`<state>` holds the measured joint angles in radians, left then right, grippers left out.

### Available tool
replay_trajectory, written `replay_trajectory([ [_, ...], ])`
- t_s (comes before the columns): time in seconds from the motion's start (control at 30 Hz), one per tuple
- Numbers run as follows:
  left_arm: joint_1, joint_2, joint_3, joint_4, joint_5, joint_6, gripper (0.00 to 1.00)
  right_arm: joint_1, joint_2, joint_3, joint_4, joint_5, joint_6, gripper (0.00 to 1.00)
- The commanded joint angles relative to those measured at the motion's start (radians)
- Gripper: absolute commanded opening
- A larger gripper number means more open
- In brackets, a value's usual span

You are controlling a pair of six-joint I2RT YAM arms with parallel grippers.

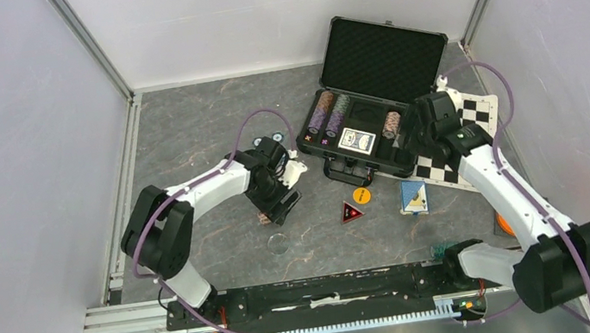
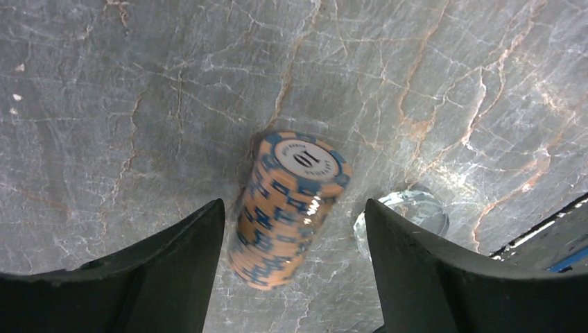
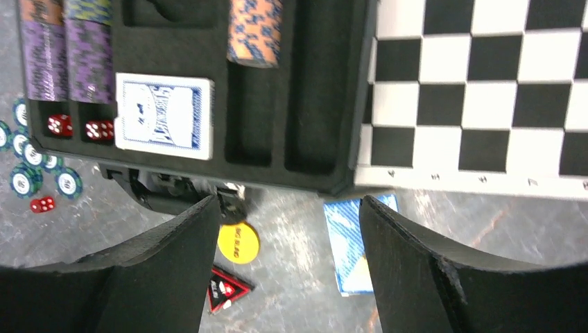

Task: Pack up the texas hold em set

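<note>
The black case (image 1: 333,154) lies open at the back right, its foam lid (image 1: 381,58) raised. Inside are purple chips (image 3: 69,59), brown-white chips (image 3: 255,31), a blue card deck (image 3: 164,116) and red dice (image 3: 59,125). A brown-white chip stack (image 2: 288,208) lies on its side on the table between the fingers of my left gripper (image 2: 295,206), which is open; the stack is nearer the left finger. My right gripper (image 3: 289,205) hangs open and empty over the case's front edge. Below it lie the yellow button (image 3: 238,242) and a second blue deck (image 3: 350,243).
Loose teal chips (image 3: 28,166) and a red die (image 3: 43,204) lie left of the case. A red triangle marker (image 1: 351,211) sits near the button, and a clear disc (image 2: 409,211) lies beside the chip stack. The checkered mat (image 1: 466,138) and an orange ring (image 1: 504,224) are at right.
</note>
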<state>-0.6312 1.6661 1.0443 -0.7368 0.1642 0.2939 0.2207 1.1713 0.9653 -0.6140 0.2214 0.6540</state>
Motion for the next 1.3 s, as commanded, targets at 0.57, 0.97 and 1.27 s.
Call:
replay_trajectory([
  [0.57, -0.02, -0.072, 0.153, 0.069, 0.028, -0.174, 0.28, -0.027, -0.094, -0.091, -0.62, 0.032, 0.444, 0.76],
  [0.97, -0.028, 0.016, 0.329, 0.631, 0.384, -0.707, 0.25, -0.052, -0.051, 0.106, -0.553, 0.158, 0.485, 0.76],
  [1.27, -0.056, 0.274, 0.523, 0.783, 0.412, -0.883, 0.25, -0.054, 0.008, 0.323, -0.436, 0.228, 0.286, 0.76],
])
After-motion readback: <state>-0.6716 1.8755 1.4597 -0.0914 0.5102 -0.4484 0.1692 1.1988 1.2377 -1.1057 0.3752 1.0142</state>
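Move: The lying chip stack is practically between the left hand's open fingers, about 1 cm ahead of it and 1 cm below. The clear ring lies roughly 8 cm behind the hand and 1 cm to the right; the loose blue chips are about 15 cm ahead, 3 cm right. Some 26 cm right and 16 cm ahead sits the card deck in the open case. From the right hand the stack is roughly 37 cm left, 8 cm back and 14 cm down. Down and slightly forward by barely 1 cm, the left hand closes its fingers on the chip stack, then swings it right, up and forward towards the case, over 20 cm to the right and some 15 cm up, fingers tilting round to point mainly right. The empty right hand draws back, dips, then returns forward and up, turning clockwise, still open. ##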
